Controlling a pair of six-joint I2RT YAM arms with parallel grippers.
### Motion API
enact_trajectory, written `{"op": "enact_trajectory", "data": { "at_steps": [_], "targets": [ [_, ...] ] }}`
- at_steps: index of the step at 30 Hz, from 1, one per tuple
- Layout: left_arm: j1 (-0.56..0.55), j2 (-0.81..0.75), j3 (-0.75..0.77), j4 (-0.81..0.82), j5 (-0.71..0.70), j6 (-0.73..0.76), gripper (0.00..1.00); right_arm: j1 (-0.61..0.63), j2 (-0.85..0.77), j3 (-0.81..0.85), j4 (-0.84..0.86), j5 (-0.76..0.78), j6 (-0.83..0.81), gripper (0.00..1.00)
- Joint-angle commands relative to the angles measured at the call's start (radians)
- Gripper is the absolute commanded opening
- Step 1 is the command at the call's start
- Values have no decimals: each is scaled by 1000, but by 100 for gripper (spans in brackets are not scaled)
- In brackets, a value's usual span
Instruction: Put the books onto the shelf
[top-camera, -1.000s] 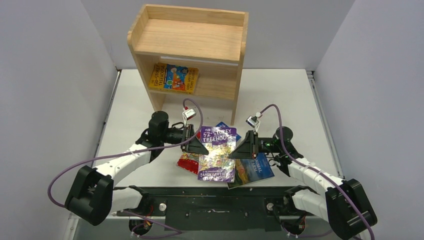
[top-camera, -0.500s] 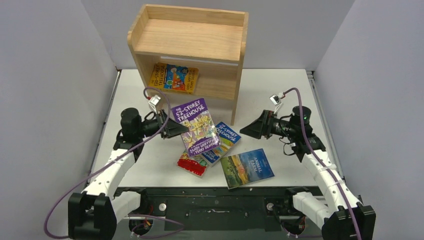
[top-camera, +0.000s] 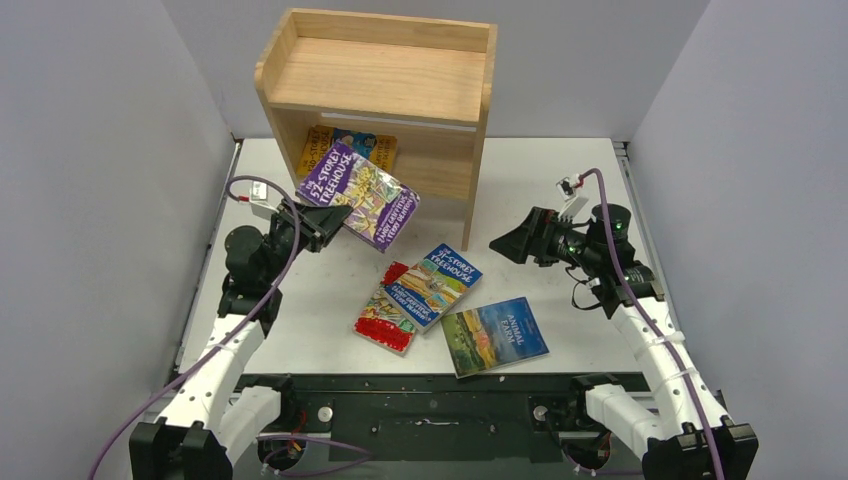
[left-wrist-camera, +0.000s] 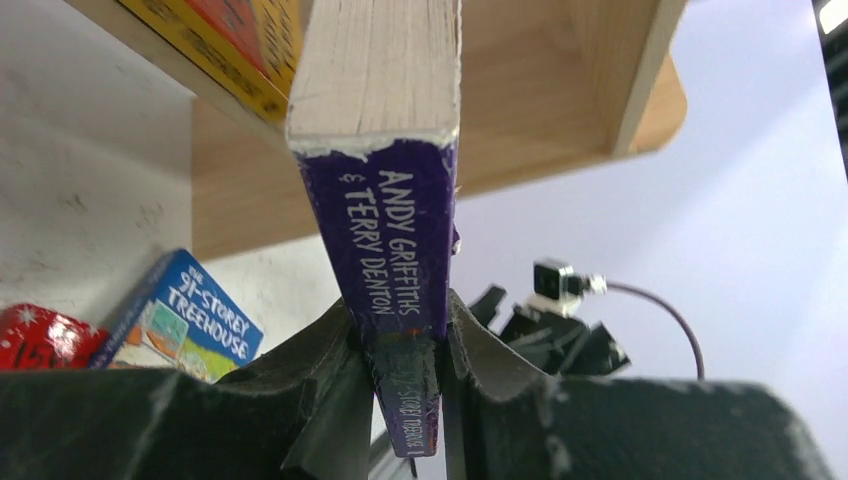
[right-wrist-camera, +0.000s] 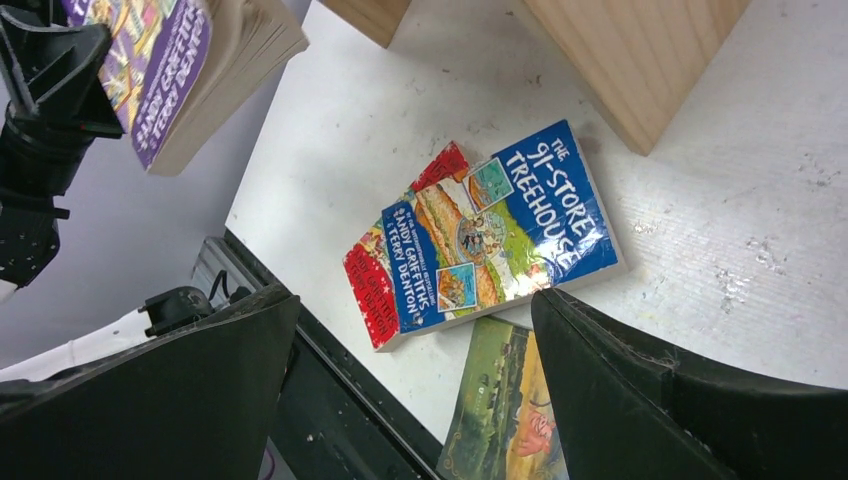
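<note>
My left gripper (top-camera: 325, 222) is shut on the spine end of the purple book (top-camera: 358, 193), which hangs tilted in the air in front of the shelf (top-camera: 380, 75), at its lower opening. In the left wrist view the purple book (left-wrist-camera: 395, 240) sits clamped in the left gripper (left-wrist-camera: 405, 350). A yellow book (top-camera: 318, 145) lies on the inner shelf, partly hidden behind the purple one. A blue book (top-camera: 435, 285) lies across a red book (top-camera: 380, 322) on the table, with Animal Farm (top-camera: 495, 335) beside them. My right gripper (top-camera: 510, 245) hovers open to the right, holding nothing.
The shelf's side panel (right-wrist-camera: 640, 60) stands just beyond the blue book (right-wrist-camera: 500, 230). Grey walls close in the table on the left, right and back. A black rail (top-camera: 420, 400) carrying the arm bases runs along the near edge.
Both grippers held the purple book low over the pile; the right one let go, opened and drew back right. The left arm carried the book up and left to the shelf opening.
</note>
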Motion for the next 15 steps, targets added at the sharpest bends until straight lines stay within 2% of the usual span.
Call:
{"op": "enact_trajectory", "data": {
  "at_steps": [1,7,15],
  "targets": [
    [-3,41,77,154,-183,-56,0,-3,-3,63,43,27,2,90],
    [-21,114,88,289,-272,-121,0,-2,-9,58,49,26,8,90],
    [-35,181,126,387,-273,-161,0,-2,0,48,64,17,16,90]
  ]
}}
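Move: The left hand holds the 52-Storey book just in front of the shelf. The orange 130-Storey book, lying on the middle board, is about 16 cm ahead of this hand, straight out and some 7 cm lower. On the table about 27 cm below, the 91-Storey book lies roughly 19 cm to the right and 2 cm back; the red book is 7 cm right and 8 cm back. From the right hand the 130-Storey book is about 22 cm ahead and 34 cm left. Forward into the shelf's middle opening, about 5–6 cm and slowing, the left hand carries the 52-Storey book towards the 130-Storey book with a slight drift left. It dips about a centimetre, then rises nearly 2 cm, while swinging some 10 degrees counter-clockwise and rolling slightly left side down. The fingers keep their pinch on the book's edge. ##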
